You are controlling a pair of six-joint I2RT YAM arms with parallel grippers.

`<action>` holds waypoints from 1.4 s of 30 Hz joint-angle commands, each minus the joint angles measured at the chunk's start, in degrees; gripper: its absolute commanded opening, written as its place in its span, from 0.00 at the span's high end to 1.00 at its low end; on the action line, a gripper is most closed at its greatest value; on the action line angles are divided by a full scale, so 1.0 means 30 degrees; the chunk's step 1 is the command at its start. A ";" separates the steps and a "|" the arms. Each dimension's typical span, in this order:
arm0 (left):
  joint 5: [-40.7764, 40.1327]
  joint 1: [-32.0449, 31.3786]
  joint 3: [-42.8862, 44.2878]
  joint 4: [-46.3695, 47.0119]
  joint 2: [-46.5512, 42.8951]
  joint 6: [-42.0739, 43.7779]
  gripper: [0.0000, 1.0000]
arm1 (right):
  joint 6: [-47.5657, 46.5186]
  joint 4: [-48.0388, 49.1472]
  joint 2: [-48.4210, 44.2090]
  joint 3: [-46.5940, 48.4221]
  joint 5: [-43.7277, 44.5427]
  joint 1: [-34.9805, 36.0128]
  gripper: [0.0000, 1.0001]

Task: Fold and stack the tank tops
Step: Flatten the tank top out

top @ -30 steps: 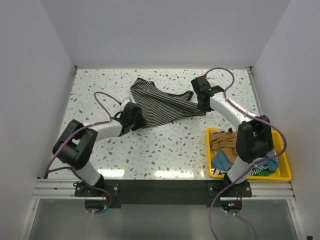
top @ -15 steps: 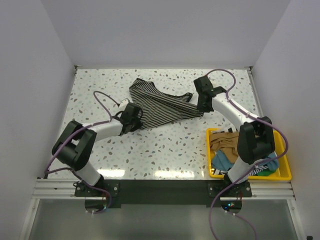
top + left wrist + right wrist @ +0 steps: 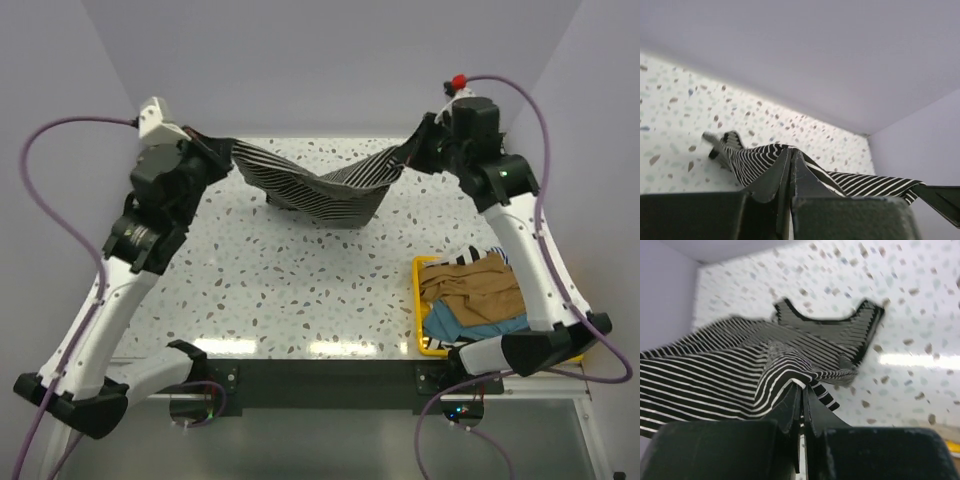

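The black-and-white striped tank top [image 3: 320, 190] hangs stretched in the air between both raised arms, sagging in the middle, its lower part near the table. My left gripper [image 3: 228, 150] is shut on its left end, the jaws pinched together on the cloth [image 3: 760, 157]. My right gripper [image 3: 412, 158] is shut on its right end; the striped fabric [image 3: 740, 370] drapes from the closed jaws, and the dark-trimmed neckline [image 3: 830, 322] shows beyond. A tan-brown tank top [image 3: 470, 285] and a teal one [image 3: 460, 325] lie in the bin.
A yellow bin [image 3: 420, 310] of clothes stands at the table's front right, under the right arm. The speckled tabletop [image 3: 300, 290] is walled at the back and both sides. Purple cables loop out from both arms.
Both arms have risen from the table, lifting the striped tank top off the surface and pulling it wide apart. The left gripper closed on the cloth during this time.
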 commanded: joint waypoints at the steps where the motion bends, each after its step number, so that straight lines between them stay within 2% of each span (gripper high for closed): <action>1: -0.0236 0.0070 0.2986 -0.1818 -0.1433 0.1710 1.00 | 0.1108 -0.1225 -0.1857 0.3695 -0.2139 -0.0088 1.00; 6: -0.0090 0.0070 0.6996 -0.2610 -0.1761 0.2267 1.00 | 0.2252 -0.2021 -0.2589 0.7685 -0.2521 -0.0088 1.00; 9: -0.0089 0.0070 0.8377 -0.2815 -0.1381 0.2384 1.00 | 0.2839 -0.2079 -0.2883 0.8540 -0.2170 -0.0059 1.00; 13: -0.0323 0.0070 0.8940 -0.2613 -0.0474 0.2326 1.00 | 0.3308 -0.0650 -0.2915 0.8137 -0.1788 -0.0088 1.00; 17: -0.0880 0.0215 0.8764 -0.1588 0.0814 0.2472 1.00 | 0.3368 0.0761 -0.1282 0.7196 -0.2315 -0.0088 1.00; 20: 0.0899 0.1588 0.8209 -0.0038 0.2483 0.2385 1.00 | 0.3513 0.2046 0.1001 0.7429 -0.2724 -0.0147 1.00; 21: 0.2647 0.2202 0.8033 0.1098 0.2981 0.2037 1.00 | 0.3688 0.2574 0.1738 0.7517 -0.3248 -0.0292 1.00; 23: 0.4328 0.3670 0.8264 0.2450 0.4679 0.2003 1.00 | 0.4449 0.4244 0.3202 0.8479 -0.4273 -0.0556 1.00; 26: 0.6000 0.4609 1.1858 0.2634 0.7812 0.2472 1.00 | 0.4948 0.4600 0.6804 1.2369 -0.5506 -0.1054 1.00; 27: 0.7136 0.5104 1.4277 0.2140 0.9328 0.2502 1.00 | 0.5095 0.4600 0.8090 1.4440 -0.5770 -0.1171 1.00; 31: 0.8873 0.6074 1.9770 0.0790 1.1743 0.2678 1.00 | 0.6148 0.5038 0.9392 1.7418 -0.6621 -0.1582 1.00; 33: 0.9402 0.6573 2.0280 0.0406 1.1602 0.2648 1.00 | 0.6180 0.5157 0.8839 1.6138 -0.6564 -0.1758 1.00; 35: 0.9491 0.6720 1.8851 0.0959 1.0784 0.2648 1.00 | 0.5888 0.5624 0.7289 1.4033 -0.6447 -0.1758 1.00; 36: 0.9520 0.6865 1.6725 0.1253 0.9619 0.2648 1.00 | 0.5800 0.5742 0.6673 1.1353 -0.6389 -0.1729 1.00; 38: 0.9289 0.7012 1.3414 0.1752 0.8441 0.2707 1.00 | 0.5478 0.6532 0.4594 0.8265 -0.5952 -0.1729 1.00; 39: 0.9228 0.7129 1.2291 0.1812 0.7275 0.2649 1.00 | 0.5419 0.6679 0.3978 0.5205 -0.5775 -0.1787 1.00; 40: 0.9256 0.7159 1.1061 0.2045 0.6683 0.2677 1.00 | 0.5331 0.7261 0.2609 0.3579 -0.5628 -0.1787 1.00; 41: 0.9228 0.7160 0.8642 0.2221 0.6068 0.2504 1.00 | 0.5330 0.7382 0.2073 0.2054 -0.5394 -0.1758 1.00; 42: 0.9343 0.7160 0.7254 0.2339 0.4931 0.2299 1.00 | 0.5301 0.7471 0.1516 -0.0919 -0.5392 -0.1758 1.00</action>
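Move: The striped tank top, already held by one end between both shut grippers, hangs below them, its middle about 16 cm right and 17 cm below the left hand. From the right hand that middle lies some 16 cm left, 13 cm below, roughly straight down the line of the hands. The yellow box stands about 19 cm back, 24 cm right and 29 cm below the right hand; the table's far edge is roughly 28 cm ahead of the left, its middle 17 cm right and 37 cm lower. The tank top, kept pinched in both shut grippers, is flapped in the air: both hands whip it up over 20 cm while drawing back about 10, then fling it forward some 26 cm while sinking, and snap back again towards the base. The fingers tip upward, and the right wrist rolls its left side up about 25 degrees. ##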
